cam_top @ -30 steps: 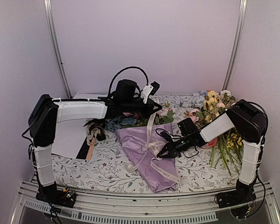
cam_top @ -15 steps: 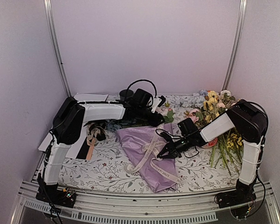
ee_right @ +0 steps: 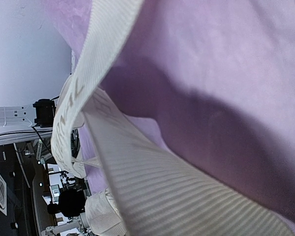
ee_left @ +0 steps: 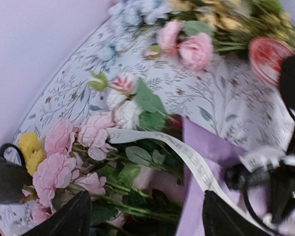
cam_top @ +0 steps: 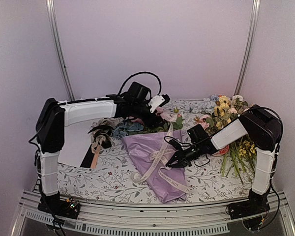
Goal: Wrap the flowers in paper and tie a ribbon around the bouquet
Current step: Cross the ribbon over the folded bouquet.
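Note:
The bouquet (cam_top: 157,147) lies on the table, a lilac paper (ee_left: 206,162) cone with pink, blue and yellow flowers (ee_left: 64,157) at its far end. A cream ribbon (cam_top: 152,160) crosses the paper and its loose end rests on the flowers (cam_top: 137,125). My left gripper (cam_top: 161,111) hovers over the blooms. In the left wrist view it (ee_left: 150,221) is open, and the ribbon (ee_left: 187,155) lies below with neither finger touching it. My right gripper (cam_top: 174,162) sits low on the cone, shut on the ribbon (ee_right: 152,187), which fills the right wrist view against the paper (ee_right: 221,73).
A loose pile of long-stemmed yellow and pink flowers (cam_top: 231,118) lies at the right, with a red round thing (cam_top: 221,150) under the right forearm. A coiled tan-and-dark ribbon bundle (cam_top: 99,137) and a flat white sheet (cam_top: 71,145) lie at the left.
My left gripper has opened and let go of the ribbon, whose end now lies on the flowers. The left arm has shifted over the blooms. The right gripper has stayed in place.

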Robot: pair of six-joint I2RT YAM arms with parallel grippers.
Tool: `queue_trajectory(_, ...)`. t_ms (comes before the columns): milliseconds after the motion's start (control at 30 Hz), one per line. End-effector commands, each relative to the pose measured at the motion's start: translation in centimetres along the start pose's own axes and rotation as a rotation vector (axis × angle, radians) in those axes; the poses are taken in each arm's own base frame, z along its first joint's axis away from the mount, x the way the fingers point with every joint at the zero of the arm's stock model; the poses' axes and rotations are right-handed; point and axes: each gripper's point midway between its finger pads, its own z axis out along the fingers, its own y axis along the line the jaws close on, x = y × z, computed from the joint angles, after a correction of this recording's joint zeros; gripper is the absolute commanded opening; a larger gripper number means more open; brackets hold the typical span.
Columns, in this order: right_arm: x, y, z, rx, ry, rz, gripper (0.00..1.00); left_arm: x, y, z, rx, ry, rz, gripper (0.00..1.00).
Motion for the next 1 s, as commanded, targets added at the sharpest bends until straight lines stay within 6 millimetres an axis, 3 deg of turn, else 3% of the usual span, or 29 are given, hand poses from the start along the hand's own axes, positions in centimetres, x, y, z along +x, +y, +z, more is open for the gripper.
queue_trajectory(0, -0.1, 0.4, -0.3, 0.009, 0.008, 0.000, 0.00, -2.0, -8.5, -9.4, 0.308, -0.268, 0.345, 0.73)
queue_trajectory(67, -0.3, 0.7, -0.3, 0.006, 0.011, -0.003, 0.00, 1.3, -12.0, -10.4, 0.414, -0.282, 0.406, 0.72)
queue_trajectory(100, -0.4, 0.8, -0.3, 0.004, 0.012, -0.008, 0.00, 2.1, -13.0, -10.9, 0.427, -0.290, 0.435, 0.72)
queue_trajectory(167, -0.5, 0.9, -0.3, 0.007, 0.015, -0.010, 0.00, 3.9, -13.8, -10.1, 0.403, -0.239, 0.479, 0.72)
queue_trajectory(400, -0.6, 1.2, -0.5, 0.015, 0.014, -0.022, 0.00, 6.7, -14.7, -6.1, 0.355, -0.093, 0.553, 0.75)
queue_trajectory(500, -0.7, 1.3, -0.5, 0.015, 0.013, -0.025, 0.00, 7.9, -14.8, -4.8, 0.359, -0.051, 0.547, 0.68)
queue_trajectory(633, -0.7, 1.4, -0.6, 0.012, 0.015, -0.022, 0.00, 9.4, -13.2, -2.7, 0.258, 0.019, 0.518, 0.50)
queue_trajectory(733, -0.7, 1.7, -0.7, 0.011, 0.016, -0.027, 0.00, 9.7, -12.4, -1.7, 0.205, 0.029, 0.504, 0.49)
queue_trajectory(967, -0.7, 2.0, -0.9, 0.010, 0.016, -0.037, 0.00, 11.2, -13.5, -0.5, 0.222, 0.056, 0.520, 0.49)
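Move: My left hand, free of ribbon, is heading for the ribbon crossing on the purple paper, about 15 cm back, 1 cm left and 14 cm lower. The strip's far end lies on the leaves some 5 cm ahead, 2 cm right and 8 cm down; the pink roses are 12 cm ahead, 2 cm left and 9 cm below. My right fingertips are 19 cm back, 2 cm right and 14 cm down from my left hand. From my right hand, the crossing is 4 cm ahead, 3 cm left, about level. I whip my left hand back about 17 cm from over the flowers, rising slightly and swinging clockwise some 35 degrees, then sink about 14 cm towards the ribbon crossing beside my right fingers, easing a little forward. The left fingers narrow to half open, one on each side of the crossing. My right hand stays put, shut on its ribbon. ##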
